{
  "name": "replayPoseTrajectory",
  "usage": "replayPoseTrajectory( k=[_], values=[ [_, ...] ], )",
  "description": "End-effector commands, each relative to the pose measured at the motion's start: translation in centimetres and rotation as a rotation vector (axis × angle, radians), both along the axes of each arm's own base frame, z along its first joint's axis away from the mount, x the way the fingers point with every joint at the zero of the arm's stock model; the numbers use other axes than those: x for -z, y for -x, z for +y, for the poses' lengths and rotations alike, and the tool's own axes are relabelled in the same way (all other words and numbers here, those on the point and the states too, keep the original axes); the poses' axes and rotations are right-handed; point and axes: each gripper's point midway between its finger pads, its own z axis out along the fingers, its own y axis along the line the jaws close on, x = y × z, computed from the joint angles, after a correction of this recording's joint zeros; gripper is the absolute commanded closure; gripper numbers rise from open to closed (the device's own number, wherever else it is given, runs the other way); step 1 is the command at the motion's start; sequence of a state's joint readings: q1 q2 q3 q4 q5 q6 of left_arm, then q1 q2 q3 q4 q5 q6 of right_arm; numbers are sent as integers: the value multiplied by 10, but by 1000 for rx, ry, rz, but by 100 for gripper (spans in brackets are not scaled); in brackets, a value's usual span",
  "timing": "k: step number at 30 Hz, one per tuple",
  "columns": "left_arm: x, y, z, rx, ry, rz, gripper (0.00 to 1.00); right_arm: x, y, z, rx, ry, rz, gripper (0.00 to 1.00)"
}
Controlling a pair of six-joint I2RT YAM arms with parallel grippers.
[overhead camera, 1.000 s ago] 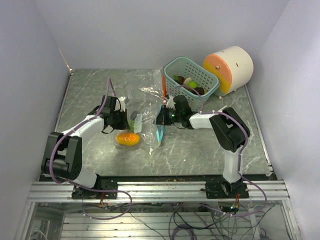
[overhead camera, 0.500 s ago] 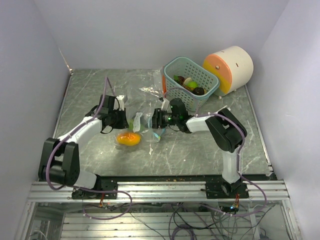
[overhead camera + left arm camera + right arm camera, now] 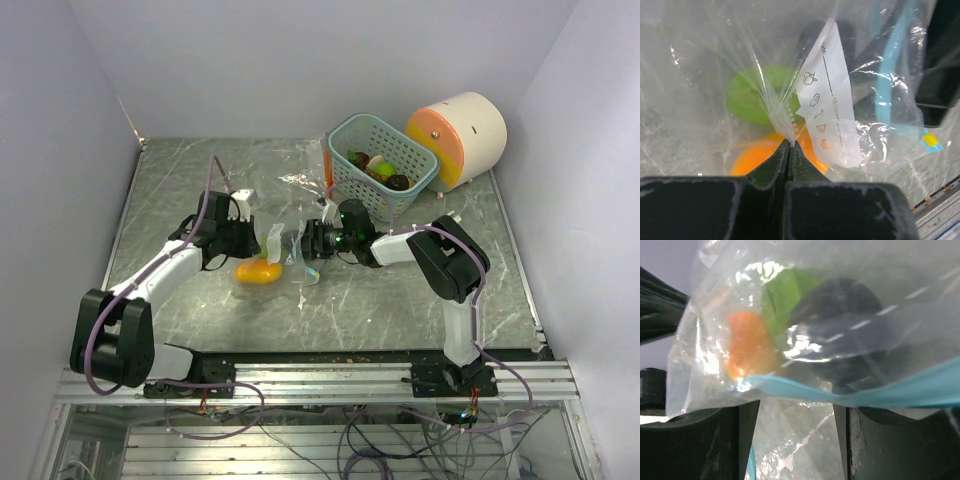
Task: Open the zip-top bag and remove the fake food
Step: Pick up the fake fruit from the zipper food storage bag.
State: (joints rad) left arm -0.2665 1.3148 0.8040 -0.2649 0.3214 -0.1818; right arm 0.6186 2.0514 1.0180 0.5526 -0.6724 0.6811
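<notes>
The clear zip-top bag (image 3: 285, 248) lies mid-table, its white label (image 3: 832, 100) and blue zip strip (image 3: 890, 95) showing. Inside it sit fake food pieces: an orange one (image 3: 258, 271) (image 3: 752, 157) and a green one (image 3: 755, 95) (image 3: 782, 295). My left gripper (image 3: 250, 241) (image 3: 790, 146) is shut on a fold of the bag's film just above the orange piece. My right gripper (image 3: 304, 243) (image 3: 797, 440) stands open at the bag's right side. The blue zip strip (image 3: 865, 392) hangs across its fingertips, and nothing is clamped between the jaws.
A teal basket (image 3: 352, 130) with several toy foods stands behind the right gripper. A big cream cylinder with an orange face (image 3: 458, 135) lies at the back right. A crumpled piece of clear film (image 3: 300, 178) lies beside the basket. Walls close in left, right and back.
My right gripper has slid left toward the bag and opened, letting go of the blue zip edge, which has sagged. The left gripper keeps its pinch on the film.
</notes>
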Motion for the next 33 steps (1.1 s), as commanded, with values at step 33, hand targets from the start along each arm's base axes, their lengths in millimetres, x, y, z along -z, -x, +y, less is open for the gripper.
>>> replayPoseTrajectory(
  k=[33],
  values=[
    [49,13,7,-1,-82,179,93,-1,-69,22,138,238,-234,12]
  ],
)
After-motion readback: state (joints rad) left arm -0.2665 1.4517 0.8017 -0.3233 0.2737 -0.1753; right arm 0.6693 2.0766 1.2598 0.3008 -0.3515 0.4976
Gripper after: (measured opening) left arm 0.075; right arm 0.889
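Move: About 5 cm left of the right hand, 2 cm farther out and slightly below it, the dark fake fruit lies inside the bag. From that same hand the green piece is some 11 cm to the left and 1 cm back, the orange mango about 12 cm left and 7 cm back, both a little lower. From the left hand, which is pinching the bag film, the dark fruit is some 8 cm right, 3 cm ahead and 5 cm below. Spreading its partly open fingers nearly full at the bag's blue-zip mouth, the right hand slides about 6 cm forward, edging left and up near the end, while its fingers tip down, swing clockwise and roll, some 20 degrees in all. The left hand keeps its pinch on the film and sinks about 5 cm, tipping down some 10 degrees. ##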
